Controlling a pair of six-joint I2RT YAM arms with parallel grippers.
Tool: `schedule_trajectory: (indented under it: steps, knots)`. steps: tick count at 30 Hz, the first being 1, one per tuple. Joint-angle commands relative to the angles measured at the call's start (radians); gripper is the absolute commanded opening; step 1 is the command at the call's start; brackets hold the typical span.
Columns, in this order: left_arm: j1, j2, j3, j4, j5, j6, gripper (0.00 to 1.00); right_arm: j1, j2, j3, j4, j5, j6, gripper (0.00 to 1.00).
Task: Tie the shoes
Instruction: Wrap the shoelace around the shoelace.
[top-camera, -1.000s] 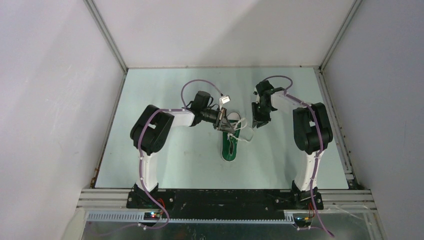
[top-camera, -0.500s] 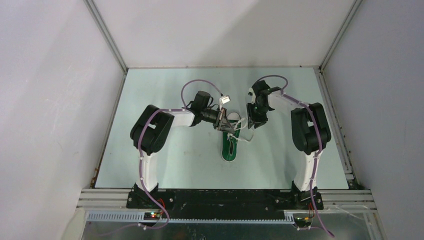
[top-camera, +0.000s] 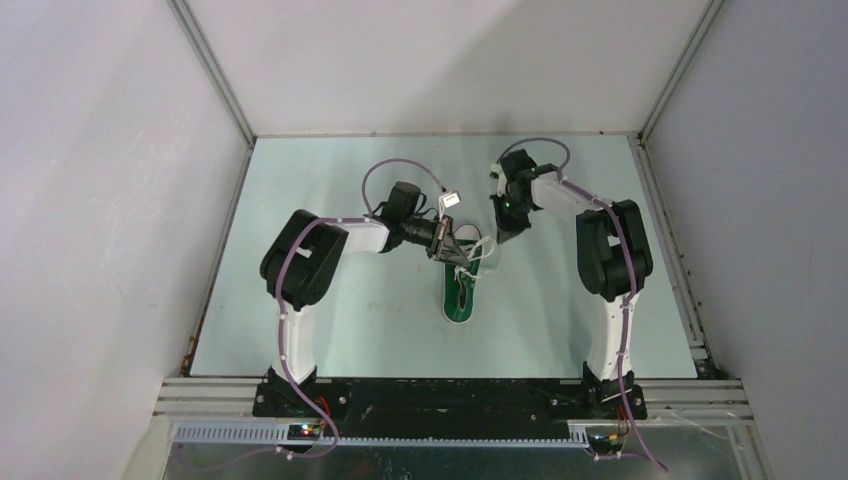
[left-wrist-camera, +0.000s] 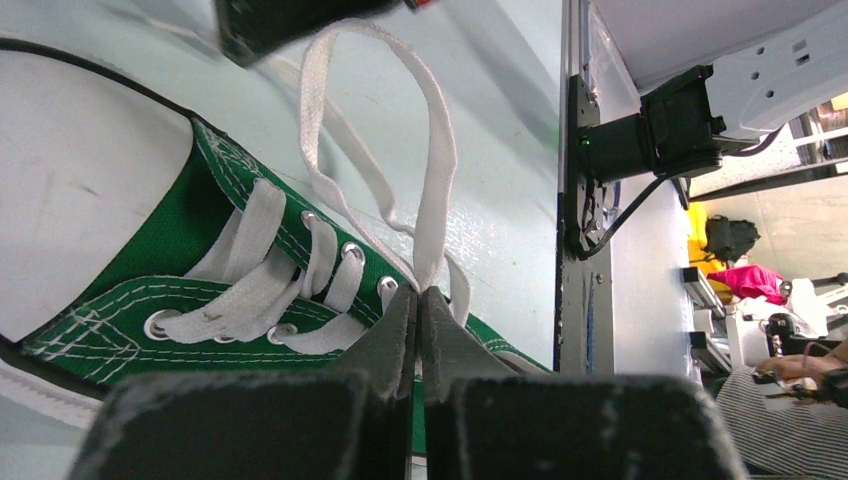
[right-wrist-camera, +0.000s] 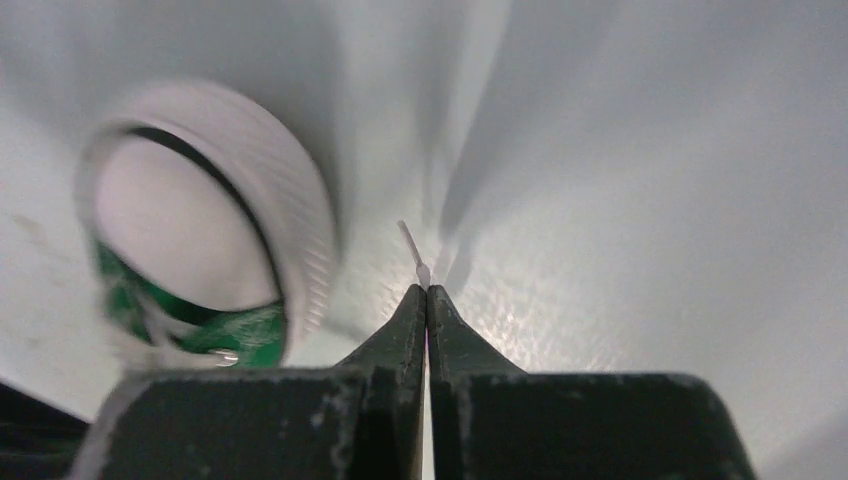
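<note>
A small green sneaker (top-camera: 461, 300) with a white toe cap lies mid-table between the arms. Its white laces (top-camera: 485, 262) trail out to the right. My left gripper (top-camera: 455, 248) sits over the shoe's upper end. In the left wrist view the left gripper (left-wrist-camera: 420, 292) is shut on a white lace loop (left-wrist-camera: 435, 150) beside the eyelets of the green canvas (left-wrist-camera: 150, 260). My right gripper (top-camera: 497, 240) hovers just right of the shoe. In the right wrist view the right gripper (right-wrist-camera: 427, 290) is shut, with a thin lace tip (right-wrist-camera: 410, 243) sticking out beyond the tips, next to the toe cap (right-wrist-camera: 190, 230).
The pale green table (top-camera: 330, 310) is boxed in by white walls on three sides. A metal rail (top-camera: 450, 385) and the arm bases run along the near edge. The right arm's base (left-wrist-camera: 650, 130) shows past the table edge in the left wrist view.
The right arm swung left toward the shoe and its gripper went from open to shut. The left arm and the shoe stayed put.
</note>
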Motion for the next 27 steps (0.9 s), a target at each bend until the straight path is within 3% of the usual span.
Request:
schedule_trajectory:
  steps: [1,5,12,22,27]
  knots:
    - [0.005,-0.055,0.04,-0.058,0.025,0.091,0.0,-0.001,-0.015,0.219,0.06,-0.082,-0.083,0.0]
    - [-0.001,-0.056,0.051,-0.123,0.033,0.146,0.0,0.016,-0.031,0.286,0.078,-0.172,-0.092,0.0]
    - [-0.002,-0.055,0.058,-0.139,0.059,0.147,0.0,0.061,-0.107,0.208,0.143,-0.341,-0.092,0.0]
    - [0.013,-0.029,0.007,0.175,0.132,-0.149,0.0,0.066,-0.246,-0.012,0.245,-0.486,-0.032,0.0]
    - [0.014,-0.011,0.011,0.18,0.123,-0.166,0.0,0.071,-0.281,-0.096,0.312,-0.618,0.016,0.0]
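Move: The white lace loop stands up from the left hand's closed fingertips, its middle about 3 cm farther out and 3 cm to the right of them. From the right hand, which already holds the lace tail low over the table, the loop's middle is about 3 cm left, 2 cm back and 6 cm higher. The left fingertips lie some 6 cm left, 5 cm back and 5 cm up. The shoe's toe is roughly 7 cm left and 1 cm ahead. The right hand, keeping its pinch on the lace tail, swings quickly up and forward, about 8 cm out and 11 cm up, while bearing left, then holds that height and draws back past where it began, ending about 10 cm to the left, above the left fingertips, with its wrist rolled some 35 degrees so its fingers lean left. The left hand keeps the loop pinched nearly in place, then rises 2 to 3 cm towards the end. ##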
